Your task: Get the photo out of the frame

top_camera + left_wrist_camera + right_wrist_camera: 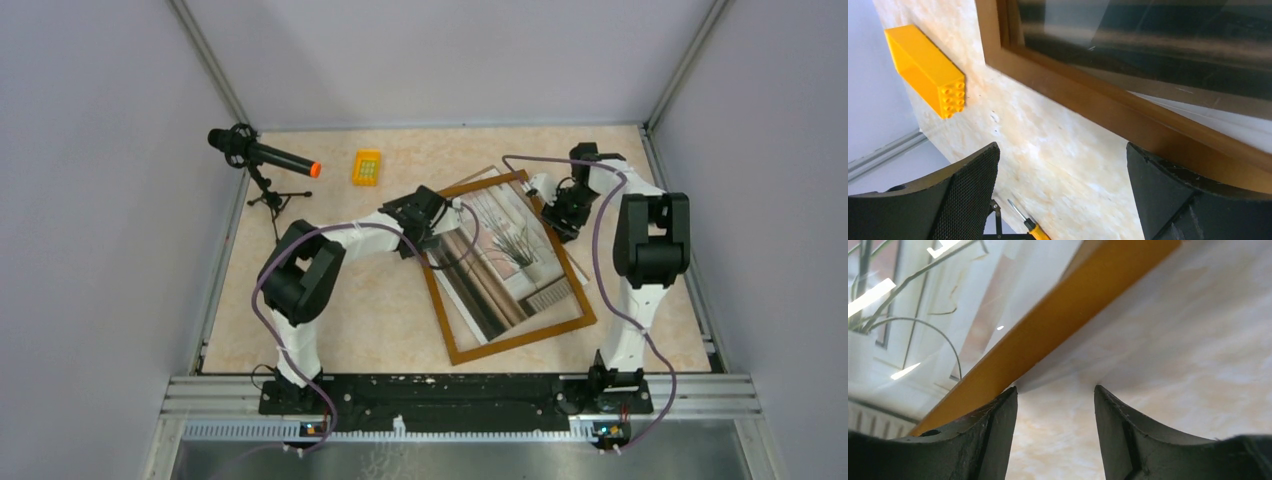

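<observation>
The frame (520, 340), a big brown-rimmed rectangle, lies tilted on the table's middle, and the photo (500, 265) of a spiky plant shows inside it. My left gripper (425, 225) sits at the frame's upper left corner. In the left wrist view it (1062, 150) is open wide over bare table, its right finger beside the rim (1088, 95). My right gripper (558, 218) is at the upper right edge. In the right wrist view it (1055, 390) is open with only table between the fingers. Its left fingertip meets the rim (1058, 320), and the photo (923, 315) lies beyond.
A yellow studded block (367, 166) (928, 70) lies behind the frame's left corner. A toy telescope with an orange tip stands on a small tripod (272, 198) at the back left. A small yellow-handled tool (1034, 231) lies near the tripod. Grey walls enclose the table.
</observation>
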Available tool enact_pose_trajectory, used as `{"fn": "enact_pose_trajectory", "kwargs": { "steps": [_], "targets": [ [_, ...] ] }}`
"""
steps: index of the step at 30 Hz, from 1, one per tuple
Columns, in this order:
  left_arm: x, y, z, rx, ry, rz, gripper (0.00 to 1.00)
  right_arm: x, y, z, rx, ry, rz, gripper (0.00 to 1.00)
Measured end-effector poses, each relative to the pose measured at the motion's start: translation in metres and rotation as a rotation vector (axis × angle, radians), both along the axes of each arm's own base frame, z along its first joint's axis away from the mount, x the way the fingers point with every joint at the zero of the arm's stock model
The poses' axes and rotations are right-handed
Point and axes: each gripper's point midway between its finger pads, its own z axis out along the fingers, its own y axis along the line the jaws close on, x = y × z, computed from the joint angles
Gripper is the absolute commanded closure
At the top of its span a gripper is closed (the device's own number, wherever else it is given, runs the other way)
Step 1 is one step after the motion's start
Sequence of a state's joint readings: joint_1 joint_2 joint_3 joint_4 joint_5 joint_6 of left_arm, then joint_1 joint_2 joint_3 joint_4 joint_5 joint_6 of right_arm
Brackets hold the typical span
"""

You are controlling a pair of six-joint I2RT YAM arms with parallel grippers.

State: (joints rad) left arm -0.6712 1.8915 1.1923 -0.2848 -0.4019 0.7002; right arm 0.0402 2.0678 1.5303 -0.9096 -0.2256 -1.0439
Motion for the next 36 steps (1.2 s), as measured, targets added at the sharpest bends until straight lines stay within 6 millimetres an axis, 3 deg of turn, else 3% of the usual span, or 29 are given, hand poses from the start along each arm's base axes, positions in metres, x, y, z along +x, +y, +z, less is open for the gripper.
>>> {"fn": "enact_pose_trajectory", "kwargs": {
  "steps": [6, 9, 12, 17, 21, 25, 32, 34, 36],
  "targets": [
    [0.031, 0.009, 0.003, -0.003, -0.025, 0.062, 0.01, -0.05, 0.012, 0.004, 0.09, 0.124, -0.015, 0.37],
    [0.032, 0.007, 0.003, -0.019, -0.018, 0.069, 0.01, -0.071, 0.015, 0.009, 0.188, 0.226, -0.102, 0.34],
    [0.027, 0.001, 0.005, -0.056, 0.019, 0.057, 0.01, -0.074, 0.01, 0.013, 0.277, 0.264, -0.202, 0.3],
    [-0.009, -0.018, 0.011, -0.152, 0.148, -0.005, 0.01, -0.081, -0.008, 0.019, 0.378, 0.318, -0.356, 0.26],
    [-0.039, -0.022, 0.038, -0.233, 0.193, -0.05, 0.01, -0.084, -0.019, 0.018, 0.407, 0.323, -0.419, 0.25],
    [-0.063, -0.015, 0.058, -0.277, 0.209, -0.071, 0.01, -0.09, -0.017, 0.018, 0.42, 0.326, -0.444, 0.24],
    [-0.099, -0.006, 0.053, -0.289, 0.309, -0.083, 0.01, -0.094, -0.015, 0.02, 0.432, 0.321, -0.459, 0.21],
    [-0.112, -0.013, 0.056, -0.299, 0.323, -0.113, 0.01, -0.099, -0.015, 0.021, 0.432, 0.322, -0.461, 0.21],
    [-0.135, -0.034, 0.061, -0.307, 0.336, -0.192, 0.01, -0.105, -0.014, 0.021, 0.432, 0.329, -0.466, 0.21]
  ]
}}
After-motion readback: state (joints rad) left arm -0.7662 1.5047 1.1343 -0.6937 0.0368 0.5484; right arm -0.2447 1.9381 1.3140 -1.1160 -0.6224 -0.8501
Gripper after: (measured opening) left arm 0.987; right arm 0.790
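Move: The loosened frame lies between the hands. Its middle is about 17 cm left of and 7 cm back from the right hand, whose left finger is at the frame's right bar; the photo lies askew inside, its middle 16 cm left and 5 cm back. From the left hand, over the left bar, the frame's middle is about 17 cm right, 4 cm back and 3 cm below; the yellow box stands some 22 cm ahead and 12 cm left. The right hand, its left finger already against the outside of the frame's right bar, drags that side about 10 cm back towards the base, quickly at first and then creeping, while the wrist rolls and turns clockwise and the fingers open wider. The left hand, wide open, eases about 3 cm forward at the left bar, then turns back, rising about 6 cm and drawing some 16 cm towards the base along that side as its fingers tilt to point down. ##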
